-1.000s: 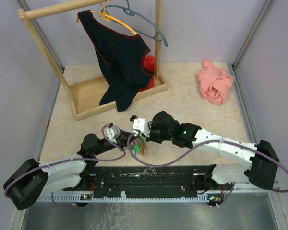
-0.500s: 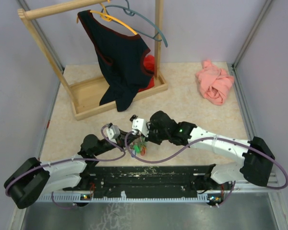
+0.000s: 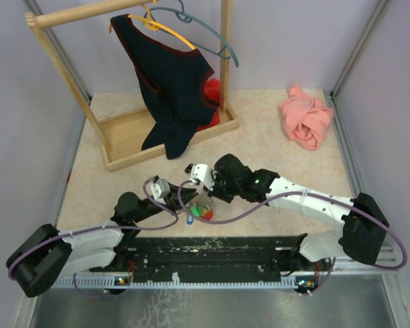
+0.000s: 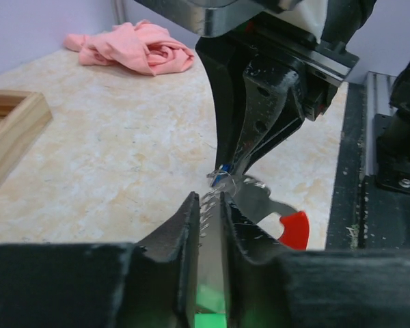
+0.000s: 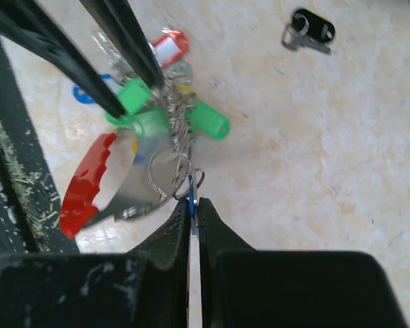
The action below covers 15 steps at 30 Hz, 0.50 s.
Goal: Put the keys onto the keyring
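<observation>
The keys [image 3: 199,213] lie bunched on the table between both grippers, with green [image 5: 208,119], red [image 5: 167,48] and blue tags. A wire keyring [image 5: 149,175] sits just ahead of my right gripper [image 5: 191,203], which is shut on a thin blue key [image 4: 222,174] at that ring. My left gripper [image 4: 206,199] has its jaws a narrow way apart, with a silvery chain and a green tag [image 5: 133,96] in the gap. In the top view the left gripper [image 3: 186,205] and right gripper [image 3: 199,198] meet over the bunch.
A red-handled metal opener [image 5: 89,184] hangs on the bunch. A black key fob [image 5: 314,27] lies apart on the table. A wooden rack [image 3: 167,133] with a dark garment stands at the back, a pink cloth [image 3: 306,123] at the back right.
The bunch has sunk from just above the table onto it. My right gripper has come down a little. The left jaws have parted slightly.
</observation>
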Tool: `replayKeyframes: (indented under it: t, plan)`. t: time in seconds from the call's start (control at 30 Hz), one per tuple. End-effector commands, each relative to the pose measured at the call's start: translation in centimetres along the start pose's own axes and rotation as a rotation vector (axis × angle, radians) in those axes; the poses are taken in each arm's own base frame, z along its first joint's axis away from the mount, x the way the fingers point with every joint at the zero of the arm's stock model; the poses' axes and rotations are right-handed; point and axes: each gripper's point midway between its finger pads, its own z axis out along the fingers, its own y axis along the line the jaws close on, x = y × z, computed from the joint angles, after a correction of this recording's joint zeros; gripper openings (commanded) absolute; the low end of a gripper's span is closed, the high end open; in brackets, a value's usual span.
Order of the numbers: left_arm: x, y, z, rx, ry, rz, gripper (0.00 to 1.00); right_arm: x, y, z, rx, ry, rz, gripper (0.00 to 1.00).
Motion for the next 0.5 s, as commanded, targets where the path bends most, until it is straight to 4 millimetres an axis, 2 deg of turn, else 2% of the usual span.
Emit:
replayKeyframes:
  t: [0.0, 0.13, 0.33, 0.47]
  plan:
    - [-1.8, 1.2, -0.1, -0.062, -0.068, 0.047, 0.28, -0.5, -3.3, -2.6, 0.143, -0.004, 0.065, 0.0]
    - [-1.8, 2.7, -0.9, -0.164, -0.076, 0.051, 0.4, 0.2, -5.5, -2.9, 0.235, 0.008, 0.143, 0.0]
    - [-1.1, 5.2, -2.2, -0.318, -0.043, 0.048, 0.52, 3.3, -8.1, -2.4, 0.353, 0.053, 0.303, 0.0]
    - [-0.5, 7.1, -3.1, -0.44, -0.022, 0.029, 0.58, 6.0, -10.0, -2.0, 0.435, 0.069, 0.436, 0.0]
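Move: The keyring plate, hooked to the blue-tagged key still held in the right fingers, lies about 3 cm back, 2 cm left and 4 cm below the right hand. Its red handle is roughly 5 cm back, 1 cm right and 5 cm below that hand; the loose black-tagged key is some 8 cm ahead, 4 cm left and 7 cm below. From the left hand the plate is about 3 cm back, 2 cm right and 4 cm below. Left fingers open wide, withdrawing 5 cm forward-left, while the right tows the keyring by its key 9 cm forward-right. ##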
